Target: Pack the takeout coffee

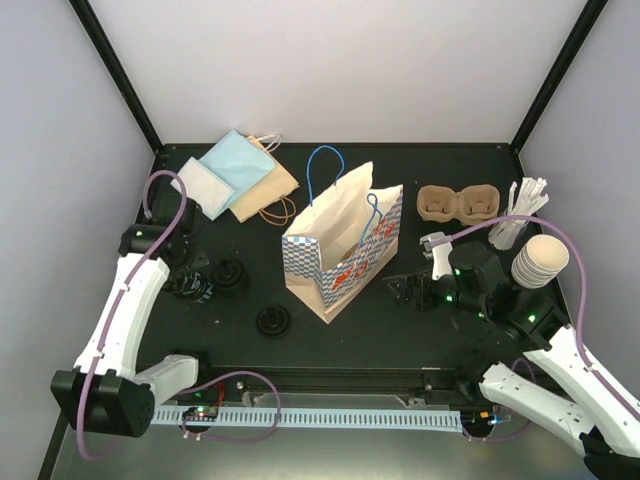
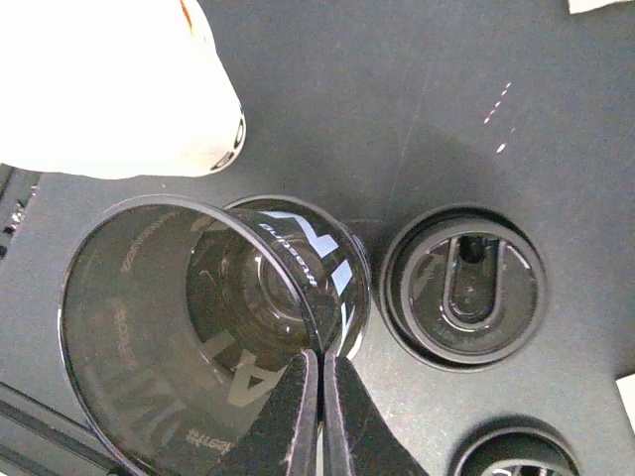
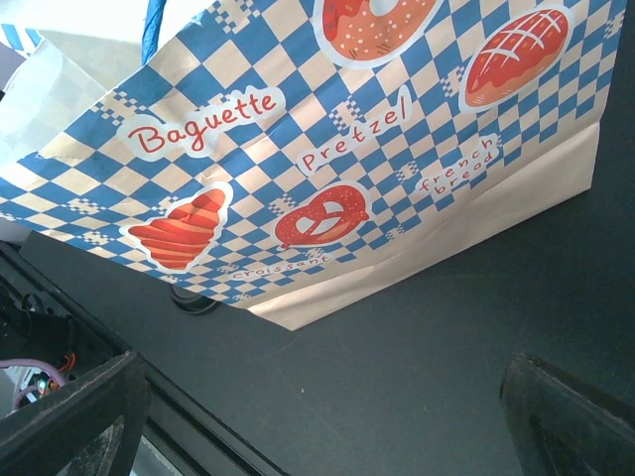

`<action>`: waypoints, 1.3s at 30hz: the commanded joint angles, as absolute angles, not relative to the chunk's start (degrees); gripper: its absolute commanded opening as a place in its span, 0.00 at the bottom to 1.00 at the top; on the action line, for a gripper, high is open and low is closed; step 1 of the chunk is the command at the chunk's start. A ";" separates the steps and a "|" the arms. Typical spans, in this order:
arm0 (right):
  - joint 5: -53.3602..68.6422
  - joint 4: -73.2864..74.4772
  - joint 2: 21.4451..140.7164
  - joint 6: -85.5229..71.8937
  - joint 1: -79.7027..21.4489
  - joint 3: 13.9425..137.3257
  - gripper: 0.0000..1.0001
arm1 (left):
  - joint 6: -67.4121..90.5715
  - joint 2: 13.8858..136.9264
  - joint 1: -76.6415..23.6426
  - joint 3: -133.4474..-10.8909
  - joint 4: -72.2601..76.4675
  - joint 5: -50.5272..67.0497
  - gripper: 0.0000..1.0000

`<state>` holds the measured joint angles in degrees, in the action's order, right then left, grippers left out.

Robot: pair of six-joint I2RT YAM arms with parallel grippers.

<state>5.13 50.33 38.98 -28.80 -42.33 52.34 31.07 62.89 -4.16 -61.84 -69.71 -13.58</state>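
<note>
My left gripper [image 2: 319, 397] is shut on the rim of a dark see-through tumbler [image 2: 189, 327] with white lettering, which is tipped toward the camera. In the top view this gripper [image 1: 192, 282] sits at the left of the table. One black lid [image 2: 463, 288] lies right of the tumbler, and another [image 2: 516, 458] shows at the bottom edge. From above, the two lids [image 1: 230, 275] [image 1: 272, 320] are on the mat. A stack of cream-tan cups [image 1: 540, 262] stands at the right, and the brown cup tray [image 1: 458, 203] is behind it. My right gripper [image 1: 410, 290] [image 3: 317, 426] is open and empty beside the bag.
The blue-checked paper bag [image 1: 342, 250] [image 3: 327, 149] stands open in the middle. White stir sticks [image 1: 522, 212] stand at the back right. Blue and tan flat bags and a white napkin [image 1: 235, 172] lie at the back left. Black frame posts rise at the back corners.
</note>
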 commanded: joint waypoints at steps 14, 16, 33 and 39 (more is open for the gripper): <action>4.41 49.94 38.48 -28.89 -42.10 53.40 0.99 | 29.20 51.93 -6.44 -75.32 -73.67 6.32 0.01; 4.49 49.52 38.70 -29.17 -42.05 53.44 0.99 | 29.94 50.19 -7.20 -74.48 -72.00 13.56 0.02; -2.77 42.02 45.27 -45.26 -42.10 41.84 0.52 | 46.75 44.46 -35.64 -58.53 -65.95 11.22 0.01; -3.35 33.27 48.85 -52.91 -42.01 34.82 0.01 | 49.74 45.07 -42.63 -56.21 -63.67 7.77 0.01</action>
<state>-1.48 41.36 46.87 -46.02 -42.33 38.04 46.19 44.97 -39.62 -56.82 -66.87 10.59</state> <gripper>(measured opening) 0.049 0.031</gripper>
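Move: The tinted cup is already pinched by its rim in my left hand. The far-right black lid lies about 21 cm to that hand's right, 8 cm back and 11 cm below; the other black lid is only some 10 cm right and 3 cm ahead, and the paper bag stands about 41 cm right, 4 cm ahead. From my open, empty right hand the bag is roughly 15 cm left and 5 cm ahead, its middle some 7 cm lower; the two-cup carrier is about 17 cm right, 21 cm ahead. Keeping the cup's rim pinched, I lift my left hand about 10 cm, swing it right and somewhat back towards the far-right lid, then sink most of that height again, turning the hand some 30 degrees clockwise and swinging its fingertips to the right. Late on, my right hand drops about 11 cm beside the bag, tips its fingers more steeply down and shuts them on nothing. ##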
